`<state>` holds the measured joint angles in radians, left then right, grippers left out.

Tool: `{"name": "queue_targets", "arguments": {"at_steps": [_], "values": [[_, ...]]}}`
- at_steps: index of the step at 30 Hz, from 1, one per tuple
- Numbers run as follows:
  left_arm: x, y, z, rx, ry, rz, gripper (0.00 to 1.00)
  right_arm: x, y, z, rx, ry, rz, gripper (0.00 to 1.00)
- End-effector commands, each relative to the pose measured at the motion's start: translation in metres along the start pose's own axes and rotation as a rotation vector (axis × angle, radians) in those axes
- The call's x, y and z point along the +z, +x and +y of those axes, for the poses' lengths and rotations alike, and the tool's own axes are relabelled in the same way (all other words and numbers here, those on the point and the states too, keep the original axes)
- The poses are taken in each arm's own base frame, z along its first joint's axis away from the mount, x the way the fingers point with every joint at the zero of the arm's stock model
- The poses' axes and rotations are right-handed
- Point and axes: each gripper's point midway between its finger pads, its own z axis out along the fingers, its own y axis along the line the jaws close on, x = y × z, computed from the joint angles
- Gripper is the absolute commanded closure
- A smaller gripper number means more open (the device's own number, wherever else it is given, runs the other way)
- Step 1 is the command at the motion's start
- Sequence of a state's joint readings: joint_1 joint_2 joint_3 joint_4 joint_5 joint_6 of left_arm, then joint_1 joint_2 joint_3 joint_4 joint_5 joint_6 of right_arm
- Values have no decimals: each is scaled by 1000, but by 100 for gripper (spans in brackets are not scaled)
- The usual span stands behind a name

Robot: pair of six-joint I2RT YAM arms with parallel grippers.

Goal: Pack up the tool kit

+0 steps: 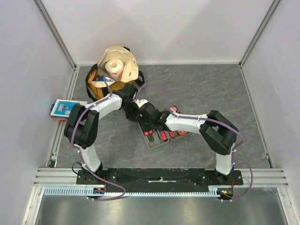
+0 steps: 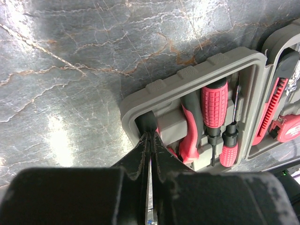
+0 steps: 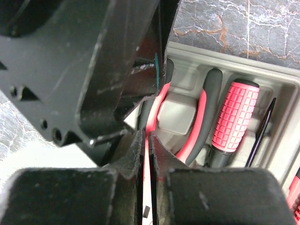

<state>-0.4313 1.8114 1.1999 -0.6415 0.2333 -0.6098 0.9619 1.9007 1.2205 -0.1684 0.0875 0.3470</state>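
The grey tool kit case [image 1: 151, 142] lies open in the middle of the table, under both wrists. In the left wrist view my left gripper [image 2: 150, 134] is shut, its tips down in the end slot of the case [image 2: 140, 101] beside the red-and-black pliers [image 2: 190, 136]. Two red screwdrivers [image 2: 214, 105] sit in their slots, and the tape measure [image 2: 291, 129] in the other half. My right gripper [image 3: 146, 136] is shut too, with its tips on the left handle of the pliers [image 3: 206, 112]. A screwdriver [image 3: 234, 117] lies beside them. Neither gripper holds anything.
A tan-and-yellow bag [image 1: 115, 70] with a paper roll stands at the back left. A blue-and-white packet [image 1: 63, 108] lies by the left wall. The left gripper's black body [image 3: 93, 70] crowds the right wrist view. Grey walls close in the table.
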Motion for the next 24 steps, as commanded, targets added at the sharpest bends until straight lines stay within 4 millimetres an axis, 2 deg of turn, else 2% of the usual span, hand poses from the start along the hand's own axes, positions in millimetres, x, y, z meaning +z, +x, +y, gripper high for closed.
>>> {"name": "queue_targets", "arguments": {"at_steps": [1, 5, 7, 10, 13, 15, 17, 20, 24], "values": [[-16, -7, -10, 41, -8, -37, 94, -12, -22, -6, 65, 58, -47, 89], [-40, -22, -19, 39, 16, -120, 91, -41, -67, -19, 133, 116, -185, 81], [-51, -29, -20, 42, 20, -160, 87, -55, -76, -36, 166, 168, -232, 78], [-64, -36, -21, 49, 28, -215, 81, -75, -81, -61, 182, 219, -267, 69], [-73, -41, -19, 50, 28, -250, 77, -83, -70, -68, 73, 223, -239, 60], [-82, -47, -17, 48, 28, -287, 74, -87, -61, -57, -6, 144, -205, 55], [-92, -55, -15, 55, 32, -331, 72, -89, -44, -38, -89, 15, -143, 48], [-105, -67, -10, 80, 17, -386, 72, -98, -20, -5, -204, -171, -85, 45], [-119, -81, -5, 83, 2, -451, 73, -105, 5, 19, -301, -262, -34, 41]]}}
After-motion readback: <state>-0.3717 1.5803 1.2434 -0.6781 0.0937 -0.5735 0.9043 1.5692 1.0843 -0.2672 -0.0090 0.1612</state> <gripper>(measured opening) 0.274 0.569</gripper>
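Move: Both nearly shut hands are down on the pliers' outer handle. The pliers' middle lies about 5 cm back and 3 cm right of the left hand, and some 3 cm back and 2 cm right of the right hand. From the right hand, the thick screwdriver lies level and about 6 cm to the right, the thin one some 9 cm right and 1 cm back, and the knife about 13 cm right, level with it. All are roughly at fingertip height. Both hands rise about 9 cm off the pliers, parting sideways and opening, the right going forward, then back. ##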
